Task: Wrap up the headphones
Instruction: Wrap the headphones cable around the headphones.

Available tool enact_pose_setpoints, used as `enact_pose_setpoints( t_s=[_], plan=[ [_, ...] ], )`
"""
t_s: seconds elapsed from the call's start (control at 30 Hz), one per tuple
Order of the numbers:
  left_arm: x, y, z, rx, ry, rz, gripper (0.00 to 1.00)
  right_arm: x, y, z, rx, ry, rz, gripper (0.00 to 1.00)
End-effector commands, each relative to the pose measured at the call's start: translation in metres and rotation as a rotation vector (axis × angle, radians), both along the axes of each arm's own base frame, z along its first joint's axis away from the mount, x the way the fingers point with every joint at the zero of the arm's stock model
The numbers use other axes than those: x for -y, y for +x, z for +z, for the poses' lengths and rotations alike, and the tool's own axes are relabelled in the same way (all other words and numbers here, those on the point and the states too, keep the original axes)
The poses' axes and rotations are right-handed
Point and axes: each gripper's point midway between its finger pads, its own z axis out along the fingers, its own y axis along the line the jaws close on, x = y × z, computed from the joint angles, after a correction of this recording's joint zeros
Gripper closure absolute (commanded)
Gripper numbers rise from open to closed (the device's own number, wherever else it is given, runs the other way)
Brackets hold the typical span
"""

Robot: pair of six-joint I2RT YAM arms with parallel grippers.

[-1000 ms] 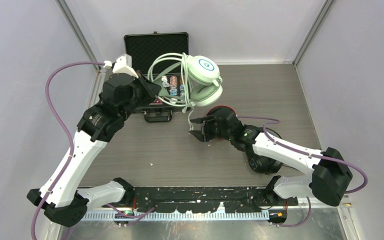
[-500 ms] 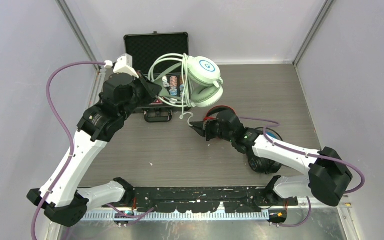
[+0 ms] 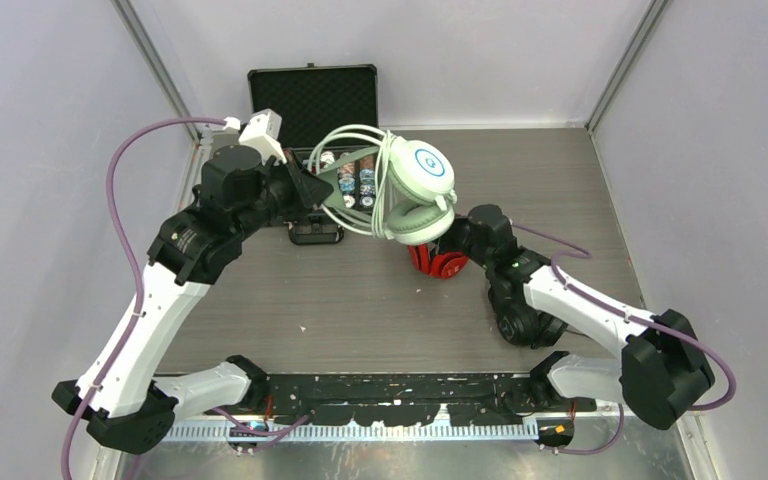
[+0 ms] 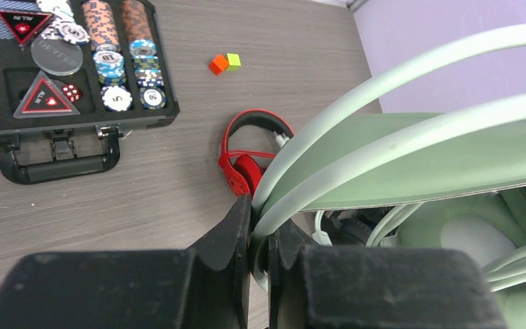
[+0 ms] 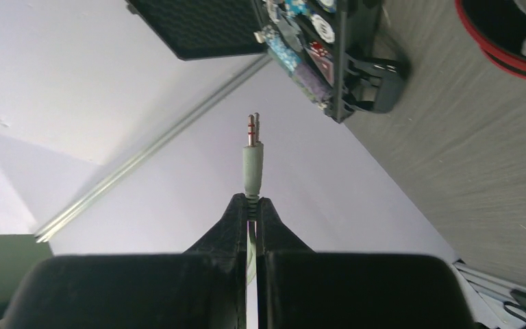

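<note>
The mint-green and white headphones (image 3: 415, 178) hang above the table, and my left gripper (image 3: 312, 189) is shut on their headband (image 4: 383, 147). In the left wrist view the band runs between the left gripper's (image 4: 260, 216) black fingers. My right gripper (image 5: 252, 201) is shut on the pale cable just behind its jack plug (image 5: 252, 159), which points away from the fingers. From above, the right fingertips are hidden under the mint ear cups. The red headphones (image 3: 440, 262) lie on the table below them. The black headphones (image 3: 522, 322) lie partly under the right arm.
An open black case (image 3: 312, 98) of poker chips (image 4: 113, 62) stands at the back left, its handle (image 4: 58, 161) towards me. A red and a green cube (image 4: 224, 63) sit on the wood table beyond the red headphones (image 4: 248, 164). Grey walls enclose the table.
My right gripper has shut on the cable's plug end and moved right and back, under the mint headphones. The left arm has moved the mint headphones only a little.
</note>
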Motion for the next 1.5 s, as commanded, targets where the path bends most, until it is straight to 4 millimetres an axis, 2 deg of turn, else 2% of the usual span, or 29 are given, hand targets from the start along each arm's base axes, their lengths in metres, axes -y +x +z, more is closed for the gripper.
enact_pose_setpoints(
  t_s=[0.0,0.1,0.17,0.3,0.43,0.5,0.6,0.73,0.9,1.0,1.17,1.27,1.4,1.47],
  plan=[
    [0.013,-0.030,0.061,0.157,-0.075,-0.181,1.00,0.021,0.016,0.029,0.067,0.052,-0.086,1.00],
    [0.021,-0.040,0.059,0.157,-0.029,-0.283,1.00,0.027,0.023,0.038,0.144,0.008,-0.075,1.00],
    [0.027,-0.047,0.048,0.127,0.020,-0.361,1.00,0.031,0.028,0.046,0.200,-0.039,-0.060,1.00],
    [0.025,-0.055,0.012,0.015,0.142,-0.430,1.00,0.047,0.035,0.058,0.306,-0.167,-0.052,1.00],
    [0.019,-0.058,-0.017,-0.054,0.240,-0.475,1.00,0.060,0.032,0.077,0.450,-0.295,-0.050,1.00],
    [0.016,-0.060,-0.031,-0.082,0.287,-0.498,1.00,0.061,0.027,0.090,0.545,-0.368,-0.023,1.00],
    [0.010,-0.060,-0.053,-0.137,0.361,-0.515,1.00,0.052,0.015,0.112,0.707,-0.430,0.063,1.00],
    [0.004,-0.060,-0.085,-0.207,0.462,-0.570,1.00,0.043,0.003,0.119,0.843,-0.485,0.149,1.00],
    [-0.004,-0.065,-0.136,-0.295,0.613,-0.719,1.00,0.023,-0.008,0.106,0.921,-0.478,0.267,1.00],
    [-0.010,-0.066,-0.158,-0.335,0.689,-0.793,1.00,0.011,-0.015,0.091,0.922,-0.498,0.315,0.99],
    [-0.023,-0.051,-0.178,-0.414,0.775,-0.746,1.00,-0.012,-0.027,0.057,0.863,-0.599,0.375,1.00],
    [-0.042,-0.049,-0.190,-0.521,0.808,-0.686,1.00,-0.018,-0.034,0.038,0.820,-0.646,0.379,1.00],
    [-0.065,-0.046,-0.201,-0.603,0.801,-0.607,1.00,-0.012,-0.030,0.010,0.731,-0.731,0.336,1.00],
    [-0.069,-0.043,-0.201,-0.605,0.793,-0.576,1.00,-0.011,-0.030,-0.004,0.688,-0.754,0.323,1.00]
  ],
)
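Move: Right of the left hand, whose fingers still pinch the green headphones' headband, the cups hang about 13 cm off, 1 cm back and 3 cm lower. The poker case lies some 20 cm ahead, 7 cm left and 36 cm below that hand. From the right hand, holding the cable's plug end, those cups are roughly 4 cm back, neither left nor right, and 14 cm above; the red headphones sit level ahead with it, 5 cm right and 19 cm below. Lowering the green headphones about 20 cm, the left hand keeps its pinch, first easing back slightly, rolling its left side up, tipping down and turning clockwise, then drifting left. The right hand keeps the plug pinched, rises some 8 cm going a little forward and right while its fingertips tilt up, then swings back, left and down again past the sinking cups. ##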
